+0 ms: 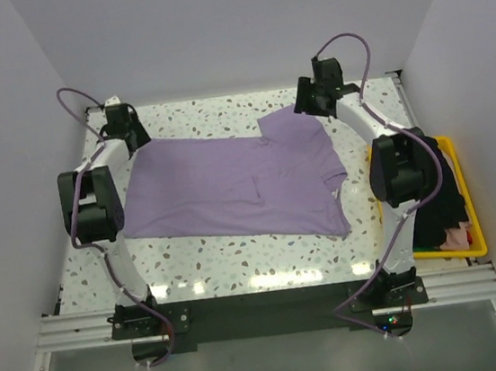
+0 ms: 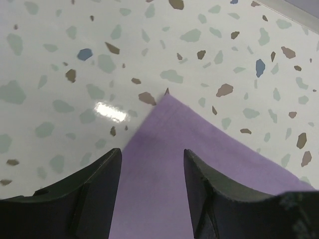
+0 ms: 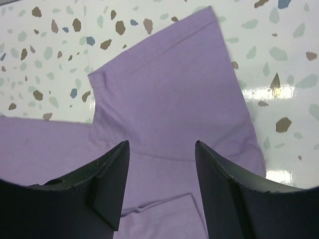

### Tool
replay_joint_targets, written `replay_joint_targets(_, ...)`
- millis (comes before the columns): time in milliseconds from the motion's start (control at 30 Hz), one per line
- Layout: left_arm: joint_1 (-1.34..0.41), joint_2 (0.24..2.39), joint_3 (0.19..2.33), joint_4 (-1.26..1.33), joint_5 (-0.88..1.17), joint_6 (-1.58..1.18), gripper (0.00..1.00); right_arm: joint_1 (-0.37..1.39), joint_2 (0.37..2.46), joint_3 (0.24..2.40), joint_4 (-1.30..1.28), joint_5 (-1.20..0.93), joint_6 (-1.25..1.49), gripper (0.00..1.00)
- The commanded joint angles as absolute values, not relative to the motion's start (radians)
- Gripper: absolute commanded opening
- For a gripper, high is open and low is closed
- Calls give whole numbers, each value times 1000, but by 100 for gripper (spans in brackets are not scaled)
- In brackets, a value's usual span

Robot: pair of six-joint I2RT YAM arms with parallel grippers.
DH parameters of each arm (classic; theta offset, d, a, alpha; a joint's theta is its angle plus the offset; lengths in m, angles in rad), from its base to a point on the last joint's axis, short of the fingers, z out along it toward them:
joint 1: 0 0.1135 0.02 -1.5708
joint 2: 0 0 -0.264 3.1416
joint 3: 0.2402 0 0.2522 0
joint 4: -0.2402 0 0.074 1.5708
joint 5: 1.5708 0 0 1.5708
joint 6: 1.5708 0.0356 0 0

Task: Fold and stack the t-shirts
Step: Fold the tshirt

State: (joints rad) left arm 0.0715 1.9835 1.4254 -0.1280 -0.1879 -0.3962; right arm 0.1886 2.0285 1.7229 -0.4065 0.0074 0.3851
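Observation:
A lavender t-shirt (image 1: 230,188) lies spread flat on the speckled table, one sleeve folded out at the far right. My left gripper (image 1: 136,139) hovers over its far left corner. In the left wrist view the left gripper (image 2: 151,152) stands open, and the shirt's pointed corner (image 2: 172,129) lies flat below it. My right gripper (image 1: 304,106) is over the far sleeve. The right wrist view shows the right gripper (image 3: 161,144) open above that sleeve (image 3: 169,89), holding nothing. A black t-shirt (image 1: 438,203) lies bunched in the bin at the right.
A yellow plastic bin (image 1: 473,212) stands at the table's right edge, with a bit of pinkish cloth (image 1: 459,236) beside the dark one. White walls close in the table on the left, far and right sides. Bare speckled tabletop (image 1: 239,259) runs along the near edge.

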Motion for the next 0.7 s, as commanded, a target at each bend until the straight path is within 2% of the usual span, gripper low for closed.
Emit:
replay_joint_targets(0, 48, 2063, 1526, -54, -213, -296, 57, 186, 2091, 1816, -350, 2, 337, 58)
replay_joint_targets(300, 46, 2206, 1626, -48, -239, -253, 57, 187, 2172, 1818, -264, -23, 345, 58)
replay_joint_targets(667, 35, 2312, 1753, -71, -224, -249, 55, 187, 2175, 1804, -250, -3, 316, 57)
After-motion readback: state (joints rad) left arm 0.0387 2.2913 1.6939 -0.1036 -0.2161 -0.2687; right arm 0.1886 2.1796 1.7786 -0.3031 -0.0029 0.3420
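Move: The left gripper hangs open with the t-shirt's far-left corner about 8 cm ahead, 1 cm to the right and 8 cm below. The shirt's near-left corner lies some 28 cm back and 2 cm left. The right gripper, also open, has the far sleeve's middle about 10 cm ahead, 3 cm left and roughly 14 cm below. The sleeve's far-left corner is 2 cm beyond that and 9 cm farther left. Bring the open left gripper forward and down, about 6 cm each way, to the shirt's far-left corner; do most of the sinking first, then slide forward level just above the table. Meanwhile lower the open right gripper some 4 cm towards the sleeve while easing it 3 cm forward, then hold it there, clear of the cloth. ##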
